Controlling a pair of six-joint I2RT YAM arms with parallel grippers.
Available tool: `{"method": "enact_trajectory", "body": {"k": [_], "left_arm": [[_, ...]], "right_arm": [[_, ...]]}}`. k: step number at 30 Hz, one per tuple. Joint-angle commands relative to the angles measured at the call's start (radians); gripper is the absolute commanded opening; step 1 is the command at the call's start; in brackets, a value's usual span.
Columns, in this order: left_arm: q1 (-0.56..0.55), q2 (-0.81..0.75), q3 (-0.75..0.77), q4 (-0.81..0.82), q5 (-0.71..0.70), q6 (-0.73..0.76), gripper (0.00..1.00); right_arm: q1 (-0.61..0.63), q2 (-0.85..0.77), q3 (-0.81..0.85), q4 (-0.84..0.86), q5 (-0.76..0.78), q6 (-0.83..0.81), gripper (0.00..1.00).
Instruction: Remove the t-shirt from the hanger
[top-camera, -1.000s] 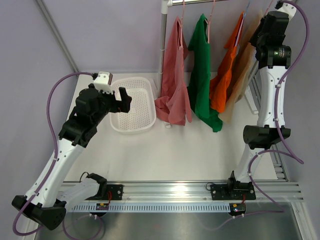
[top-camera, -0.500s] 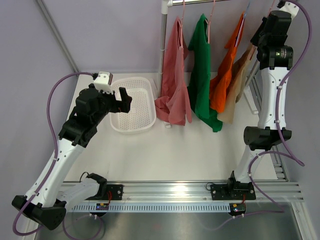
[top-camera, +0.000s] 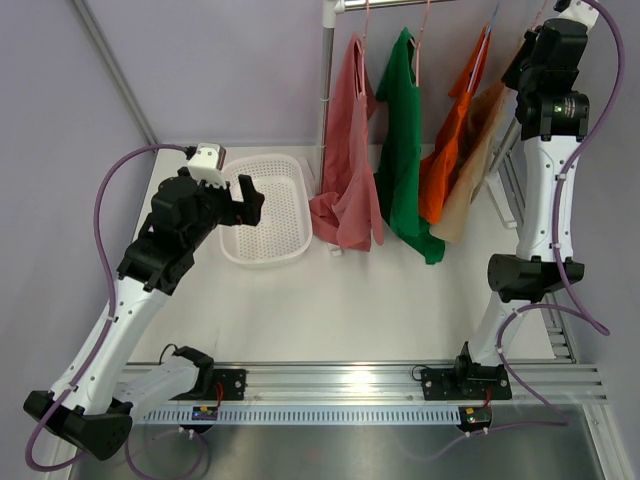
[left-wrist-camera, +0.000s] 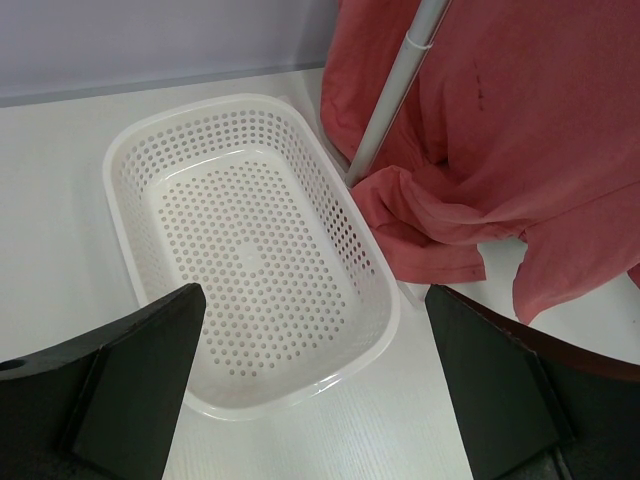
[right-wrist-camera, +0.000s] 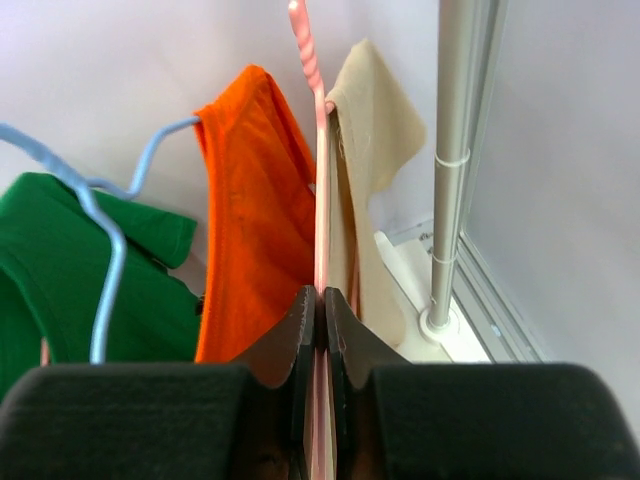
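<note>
Several t-shirts hang on a rail at the back: pink (top-camera: 345, 160), green (top-camera: 402, 140), orange (top-camera: 450, 150) and beige (top-camera: 478, 165). My right gripper (right-wrist-camera: 321, 300) is high at the rack's right end (top-camera: 530, 60), shut on the pink hanger (right-wrist-camera: 320, 200) that carries the beige t-shirt (right-wrist-camera: 370, 130). The orange t-shirt (right-wrist-camera: 255, 220) hangs just left of it on a blue hanger (right-wrist-camera: 110, 240). My left gripper (top-camera: 245, 200) is open and empty above the white basket (left-wrist-camera: 250, 240).
The white perforated basket (top-camera: 268, 210) sits at the back left of the table. The rack's upright pole (top-camera: 326, 90) stands beside it, with the pink shirt's hem (left-wrist-camera: 440, 220) lying by its foot. A second pole (right-wrist-camera: 450, 160) stands right of my right gripper.
The right arm has shifted slightly up and right with the hanger, and the beige t-shirt has swung closer to the orange one. The left arm has not moved.
</note>
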Motion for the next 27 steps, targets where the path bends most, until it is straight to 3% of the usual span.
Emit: {"method": "enact_trajectory", "body": {"k": [1, 10, 16, 22, 27], "left_arm": [[-0.002, 0.004, 0.005, 0.033, 0.017, 0.007, 0.99], [-0.002, -0.002, 0.008, 0.034, 0.024, 0.01, 0.99], [-0.011, 0.003, 0.022, 0.036, 0.121, 0.026, 0.99], [-0.153, -0.032, 0.085, 0.033, 0.132, 0.043, 0.99], [-0.224, -0.053, 0.119, 0.007, 0.112, 0.01, 0.99]], "right_arm": [[-0.005, -0.087, 0.075, 0.114, -0.031, -0.055, 0.0], [-0.004, -0.232, -0.059, 0.197, -0.137, -0.08, 0.0], [-0.004, -0.47, -0.344, 0.191, -0.08, -0.009, 0.0], [-0.004, -0.709, -0.605, 0.171, -0.067, 0.077, 0.0], [-0.004, -0.785, -0.617, 0.046, -0.08, 0.144, 0.0]]}}
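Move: The right hand pinches the pink hanger; clear space in front of the rack lies some 20 cm back and 5 cm above. The tan t-shirt hangs about 8 cm ahead, centred 20 cm below. The rail is roughly 15 cm ahead and 15 above; the orange t-shirt about 10 ahead, 6 left, the green one 8 ahead, 16 left, both some 18 below. From the left hand the tan t-shirt is about 28 ahead, 55 right, slightly lower. Up first, then mostly back, the right hand lifts the pinched pink hanger about 7 cm and draws it some 20 cm away from the rail, drifting slightly left and tilting its fingers up about 10 degrees. Late on, the open left hand starts towards the tan t-shirt, swinging roughly 7 cm right, a little back and up, turning clockwise. ##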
